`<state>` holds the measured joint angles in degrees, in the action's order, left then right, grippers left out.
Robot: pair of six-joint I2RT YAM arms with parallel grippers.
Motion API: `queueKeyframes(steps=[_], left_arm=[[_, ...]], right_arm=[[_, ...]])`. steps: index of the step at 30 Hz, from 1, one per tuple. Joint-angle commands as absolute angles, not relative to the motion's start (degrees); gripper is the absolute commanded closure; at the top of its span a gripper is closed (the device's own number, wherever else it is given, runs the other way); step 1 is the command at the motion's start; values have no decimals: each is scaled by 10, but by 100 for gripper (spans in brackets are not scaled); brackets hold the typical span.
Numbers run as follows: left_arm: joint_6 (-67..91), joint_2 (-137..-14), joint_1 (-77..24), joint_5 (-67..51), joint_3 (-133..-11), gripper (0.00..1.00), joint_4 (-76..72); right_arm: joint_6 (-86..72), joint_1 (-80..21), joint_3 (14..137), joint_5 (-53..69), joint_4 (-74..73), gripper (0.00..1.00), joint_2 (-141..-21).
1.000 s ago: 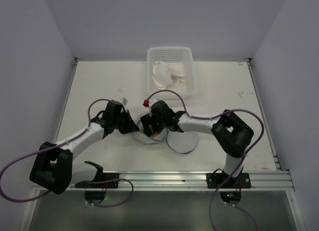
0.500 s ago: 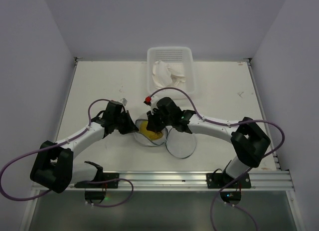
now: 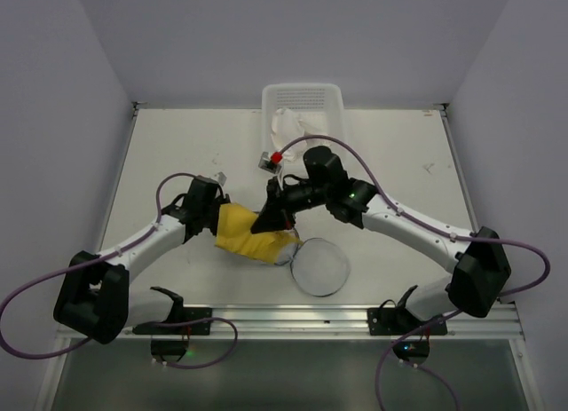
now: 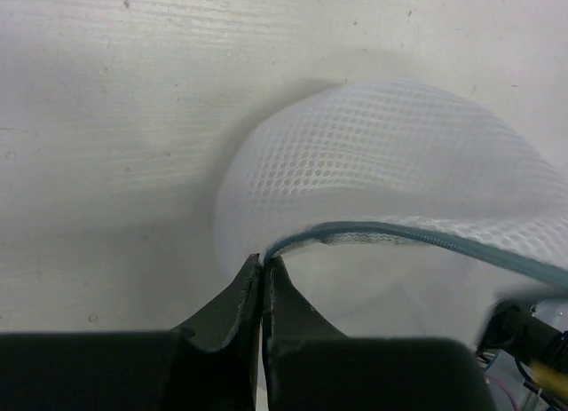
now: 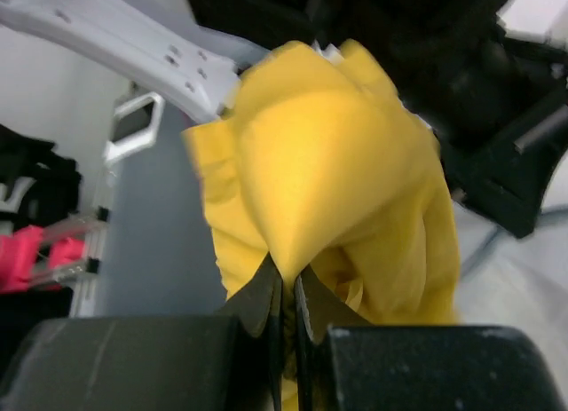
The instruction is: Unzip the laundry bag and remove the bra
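The yellow bra point(image 3: 244, 235) hangs half out of the laundry bag point(image 3: 319, 267), a round pouch of white mesh with a dark zip rim lying open near the table's front. My right gripper point(image 3: 264, 222) is shut on a fold of the bra point(image 5: 328, 162), pinched between the fingertips of that gripper point(image 5: 286, 276). My left gripper point(image 3: 220, 223) is at the bag's left side. In the left wrist view this gripper point(image 4: 264, 258) is shut on the blue-grey zip rim point(image 4: 399, 236), with the mesh dome point(image 4: 382, 171) bulging beyond it.
A white plastic basket point(image 3: 302, 98) with white cloth in it stands at the back middle of the table. A small red and white part point(image 3: 272, 159) of the right arm's cable sits above the grippers. A metal rail point(image 3: 337, 318) runs along the front edge.
My right gripper has shut on the yellow bra inside the bag and drawn it up and out. The right arm has stretched out. The left gripper stays shut on the rim.
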<state>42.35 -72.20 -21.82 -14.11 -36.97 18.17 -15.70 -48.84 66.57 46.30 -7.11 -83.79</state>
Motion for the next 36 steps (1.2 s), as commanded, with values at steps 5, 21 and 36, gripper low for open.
queueKeyframes(steps=[5,21,36], left_arm=[[429,-685,-218,-162,-362,100,167],[439,-671,-218,-168,-345,100,165],[468,-701,-217,-143,-346,100,127]], right_arm=[[-293,-407,658,503,113,100,-760],[-224,-294,850,42,-49,100,-913],[-243,-232,996,4,-122,60,-1143]])
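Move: Out ahead of the right hand, which already holds the yellow cloth clear of the bag, lies the white basket: about 40 cm forward, 13 to the right and 20 lower. A white cloth lies in its left part, about 39 ahead and 9 right. The laundry bag's body sits about 9 cm ahead, 2 right and 21 below; its opened flap is roughly 2 back and 17 right. From the left hand, the basket is some 31 ahead and 20 right. Swinging the yellow cloth away from the laundry bag, the right hand rises about 13 cm, sweeps forward some 35 cm and a little right, then sinks steeply over the basket, turning roughly 70 degrees clockwise on the way. Near the bottom its fingers begin to part. The left hand keeps its pinch on the bag's zip edge, almost still. ##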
